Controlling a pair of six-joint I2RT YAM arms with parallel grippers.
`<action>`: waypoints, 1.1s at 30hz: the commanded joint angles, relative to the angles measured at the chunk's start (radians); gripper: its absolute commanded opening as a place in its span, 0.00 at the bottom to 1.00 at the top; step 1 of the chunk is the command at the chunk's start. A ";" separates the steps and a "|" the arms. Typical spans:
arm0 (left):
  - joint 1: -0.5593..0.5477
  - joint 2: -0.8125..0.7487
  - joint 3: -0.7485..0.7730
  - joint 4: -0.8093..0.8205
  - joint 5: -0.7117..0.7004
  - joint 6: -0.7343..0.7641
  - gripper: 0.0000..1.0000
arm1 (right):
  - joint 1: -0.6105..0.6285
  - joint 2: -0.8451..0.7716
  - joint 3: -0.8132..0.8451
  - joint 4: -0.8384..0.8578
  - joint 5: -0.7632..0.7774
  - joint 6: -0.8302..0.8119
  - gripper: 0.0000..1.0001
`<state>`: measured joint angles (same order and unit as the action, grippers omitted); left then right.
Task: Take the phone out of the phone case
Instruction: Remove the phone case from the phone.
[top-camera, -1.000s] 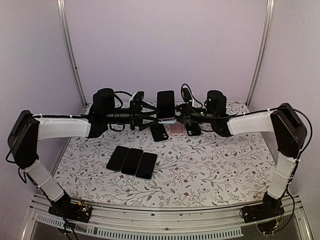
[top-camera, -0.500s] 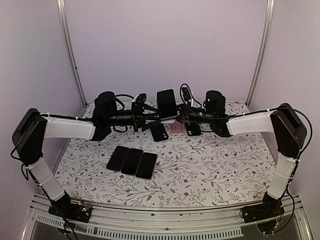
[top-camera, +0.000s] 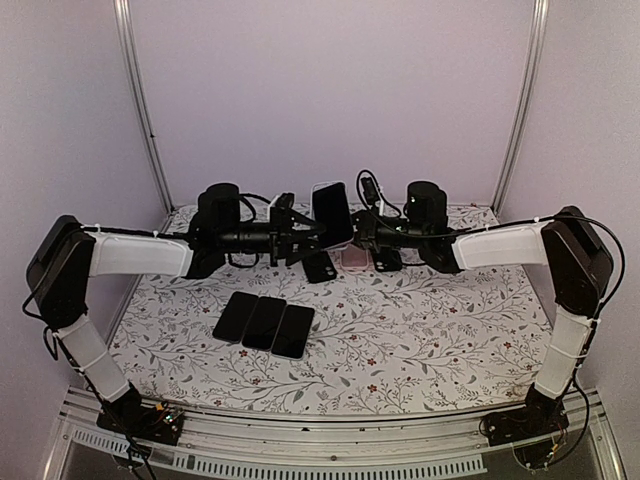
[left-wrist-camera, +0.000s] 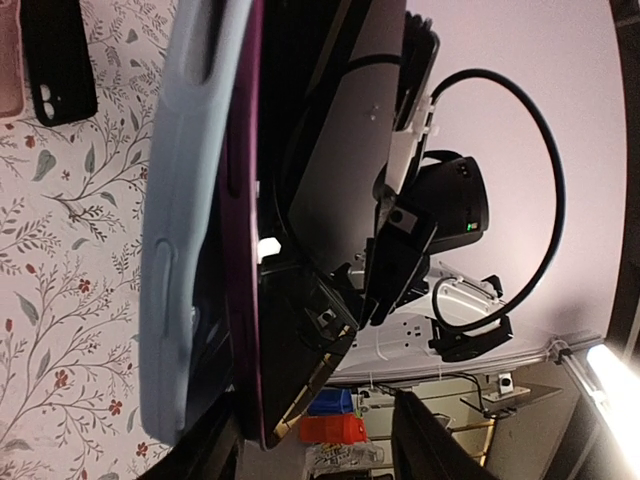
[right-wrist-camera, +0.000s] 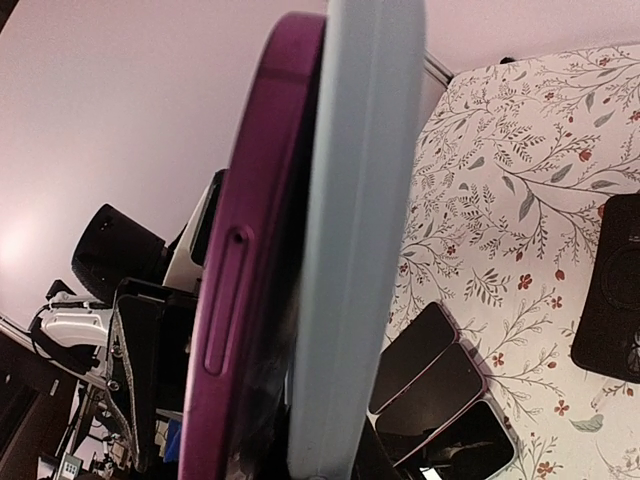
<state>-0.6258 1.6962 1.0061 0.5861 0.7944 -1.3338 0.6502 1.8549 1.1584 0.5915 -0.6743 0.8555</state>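
The phone (top-camera: 332, 212), purple-edged with a dark screen, hangs in the air at the back centre, held between both arms. Its light blue phone case (left-wrist-camera: 185, 200) gapes away from the purple edge (left-wrist-camera: 243, 200) along one side, forming a wedge. In the right wrist view the phone (right-wrist-camera: 260, 250) and case (right-wrist-camera: 360, 200) run edge-on straight into the jaws. My right gripper (top-camera: 358, 230) is shut on the case's right side. My left gripper (top-camera: 305, 240) stands at the phone's left edge. Its jaws (left-wrist-camera: 310, 420) are apart, straddling phone and case, with a gap to the outer finger (left-wrist-camera: 430, 440).
Three bare phones (top-camera: 263, 323) lie side by side on the floral table. Below the held phone lie empty cases: black (top-camera: 320, 266), pink (top-camera: 355, 258) and black (top-camera: 387, 258). Metal frame posts (top-camera: 140, 110) stand at the back corners.
My left arm has pushed right, closer onto the phone, and its jaws have narrowed. The phone has tipped slightly. The right arm has barely moved.
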 joint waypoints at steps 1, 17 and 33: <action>-0.013 -0.009 0.029 -0.098 -0.045 0.047 0.52 | 0.011 -0.032 0.068 0.030 -0.013 0.019 0.00; -0.017 0.002 0.009 -0.041 -0.048 0.019 0.05 | 0.011 -0.006 0.071 -0.114 0.054 -0.008 0.00; 0.012 -0.086 0.104 -0.326 -0.013 0.344 0.00 | -0.090 -0.053 0.049 -0.350 0.133 -0.179 0.00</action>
<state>-0.6224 1.6772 1.0252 0.3553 0.7532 -1.1534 0.6113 1.8542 1.2034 0.3088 -0.5705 0.7448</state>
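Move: The light-blue case, held by the right hand, still sits under the dark, purple-edged phone, screen up. The phone's middle lies about 5 cm ahead and 3 cm right of the left fingers, half open around its near end, and about 3 cm ahead and 4 cm left of the right fingers. On the table, some 22 cm below, a black case lies 9 cm ahead of the left hand, straight ahead sideways; the pink case lies 8 cm ahead and 1 cm right of the right hand. The left hand sinks only about 1 cm at first while its fingers close from half open onto the near-left part of the phone and pinch it, the right hand keeping its grip on the blue case. Then both go down and part: the right carries the case about 4 cm down and some 2.5 cm each forward and to the right, away from the phone, its fingers tipping down about 10 degrees, while the left, still pinching, sinks to about 3 cm below its start, its fingertips also dipping. ##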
